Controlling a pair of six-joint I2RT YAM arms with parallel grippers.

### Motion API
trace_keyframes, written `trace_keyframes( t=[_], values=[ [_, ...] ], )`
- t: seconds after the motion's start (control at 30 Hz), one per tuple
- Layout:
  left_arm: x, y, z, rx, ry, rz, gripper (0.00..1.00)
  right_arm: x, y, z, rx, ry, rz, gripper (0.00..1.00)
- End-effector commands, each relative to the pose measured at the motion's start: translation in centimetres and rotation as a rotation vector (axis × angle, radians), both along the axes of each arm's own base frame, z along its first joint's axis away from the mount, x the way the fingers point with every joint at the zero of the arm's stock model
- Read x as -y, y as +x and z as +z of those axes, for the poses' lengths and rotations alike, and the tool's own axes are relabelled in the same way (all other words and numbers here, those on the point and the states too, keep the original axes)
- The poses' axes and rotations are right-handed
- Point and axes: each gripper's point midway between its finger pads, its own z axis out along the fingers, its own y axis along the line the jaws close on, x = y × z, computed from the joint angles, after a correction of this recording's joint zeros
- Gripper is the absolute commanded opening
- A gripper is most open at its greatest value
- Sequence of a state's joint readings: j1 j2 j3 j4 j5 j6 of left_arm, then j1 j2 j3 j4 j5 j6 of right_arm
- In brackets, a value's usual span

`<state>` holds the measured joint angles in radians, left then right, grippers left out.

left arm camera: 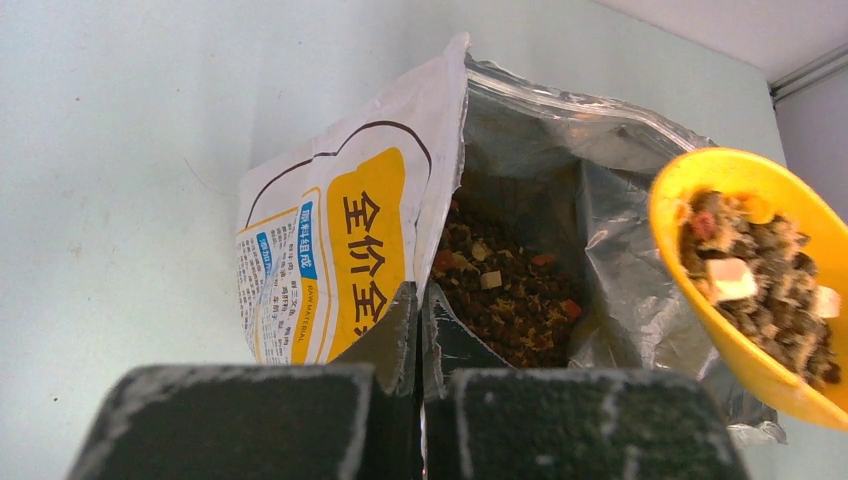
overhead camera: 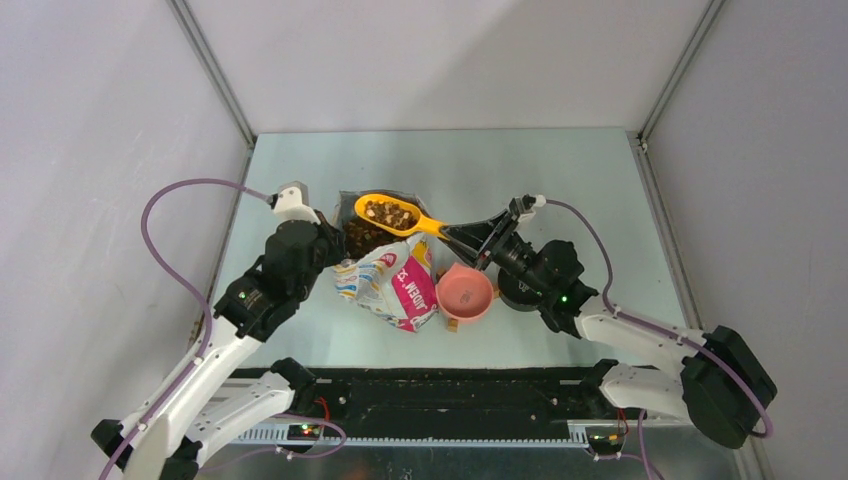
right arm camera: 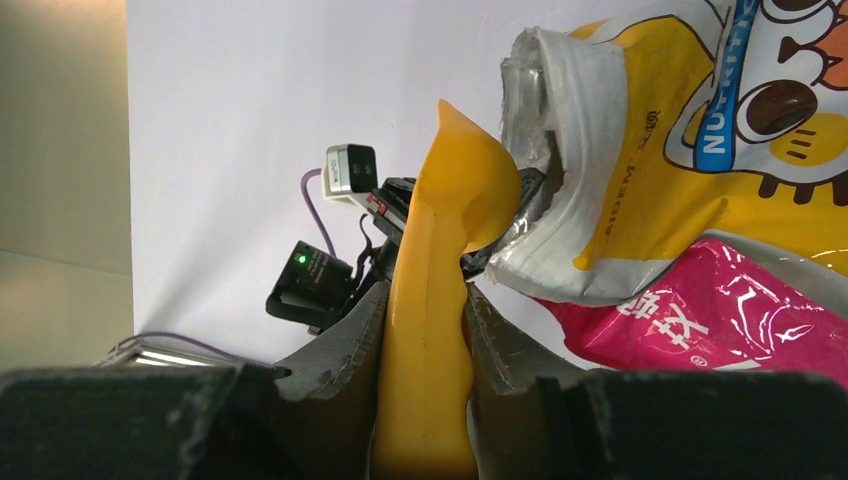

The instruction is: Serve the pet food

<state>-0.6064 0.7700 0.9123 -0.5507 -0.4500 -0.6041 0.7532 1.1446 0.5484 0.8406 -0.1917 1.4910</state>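
The pet food fills the bowl of a yellow scoop (overhead camera: 392, 214), which hangs level over the open mouth of the bag (overhead camera: 395, 285). My right gripper (overhead camera: 458, 236) is shut on the scoop's handle (right arm camera: 430, 330). More pet food (left arm camera: 510, 290) lies inside the foil-lined bag (left arm camera: 330, 240). My left gripper (left arm camera: 421, 310) is shut on the bag's torn rim and holds the mouth open. In the left wrist view the loaded scoop (left arm camera: 760, 290) hovers at the right. A pink bowl (overhead camera: 465, 292) sits on the table right of the bag, below the right gripper.
The bag (right arm camera: 700, 180) stands upright in the middle of the pale green table (overhead camera: 560, 170). Grey enclosure walls stand at the left, back and right. A black rail (overhead camera: 440, 395) runs along the near edge between the arm bases.
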Motion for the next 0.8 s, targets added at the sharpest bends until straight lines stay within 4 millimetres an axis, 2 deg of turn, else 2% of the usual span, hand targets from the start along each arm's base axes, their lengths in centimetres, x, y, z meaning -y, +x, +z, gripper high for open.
trace_keyframes(
  t=[0.0,0.1,0.23,0.27,0.3,0.33,0.37,0.4,0.43,0.47,0.5,0.57,0.7,0.77],
  values=[
    [0.8,0.3,3.0,0.087,-0.085,-0.012,0.0,1.4,-0.9,4.3,0.109,0.043,-0.037,0.0],
    [0.3,0.3,3.3,0.093,-0.059,-0.001,0.0,2.2,-1.0,4.4,0.116,0.015,-0.064,0.0],
    [0.3,0.3,3.5,0.104,-0.065,-0.004,0.0,4.1,-1.6,6.0,0.158,0.019,-0.12,0.0],
    [0.4,0.3,3.5,0.104,-0.063,-0.008,0.0,4.4,-1.4,5.6,0.15,-0.002,-0.132,0.0],
    [0.3,0.3,3.5,0.106,-0.062,-0.008,0.0,5.3,-1.6,6.3,0.165,0.007,-0.153,0.0],
    [0.3,0.3,3.5,0.104,-0.059,-0.006,0.0,5.5,-1.3,5.4,0.143,-0.029,-0.164,0.0],
    [0.2,0.3,3.4,0.103,-0.057,-0.004,0.0,6.3,-1.5,5.9,0.152,-0.027,-0.186,0.0],
    [0.2,0.3,3.4,0.102,-0.055,-0.001,0.0,6.6,-1.3,5.1,0.139,-0.061,-0.197,0.0],
    [0.2,0.3,3.3,0.103,-0.056,-0.001,0.0,7.4,-1.6,5.7,0.155,-0.055,-0.22,0.0],
    [0.2,0.3,3.4,0.105,-0.06,-0.002,0.0,7.7,-1.6,5.2,0.152,-0.084,-0.232,0.0],
    [0.4,0.3,3.2,0.104,-0.061,-0.006,0.0,8.4,-1.9,5.6,0.162,-0.08,-0.258,0.0],
    [0.6,0.4,3.1,0.102,-0.069,-0.013,0.0,9.3,-2.1,5.3,0.153,-0.103,-0.29,0.0],
    [0.5,0.4,2.8,0.094,-0.066,-0.006,0.0,10.6,-2.4,4.1,0.129,-0.161,-0.334,0.0],
    [0.5,0.4,2.8,0.098,-0.069,-0.007,0.0,11.5,-2.2,2.7,0.093,-0.212,-0.376,0.0]
  ],
)
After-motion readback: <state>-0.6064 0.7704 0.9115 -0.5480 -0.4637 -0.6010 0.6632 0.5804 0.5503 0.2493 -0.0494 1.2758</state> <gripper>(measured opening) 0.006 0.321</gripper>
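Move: Under the right hand, which holds the loaded scoop over the bag, stands the pink bowl: roughly 4 cm back, 3 cm to the right and 28 cm below. The black bowl is about 17 cm to the hand's right, 2 cm back, at the same depth; the bag's mouth is some 12 cm left, 5 cm ahead and 10 cm below. From the left hand, the pink bowl lies about 24 cm right, 6 cm back and 23 cm below. Carrying the full scoop off the bag's mouth, the right hand travels about 10 cm to the right, rising some 4 cm and easing slightly back, then starting to sink again as the scoop head nears the space over the pink bowl. The wrist swings about 15 degrees clockwise and the fingers keep the handle. The left hand stays put, still pinching the bag's edge. ##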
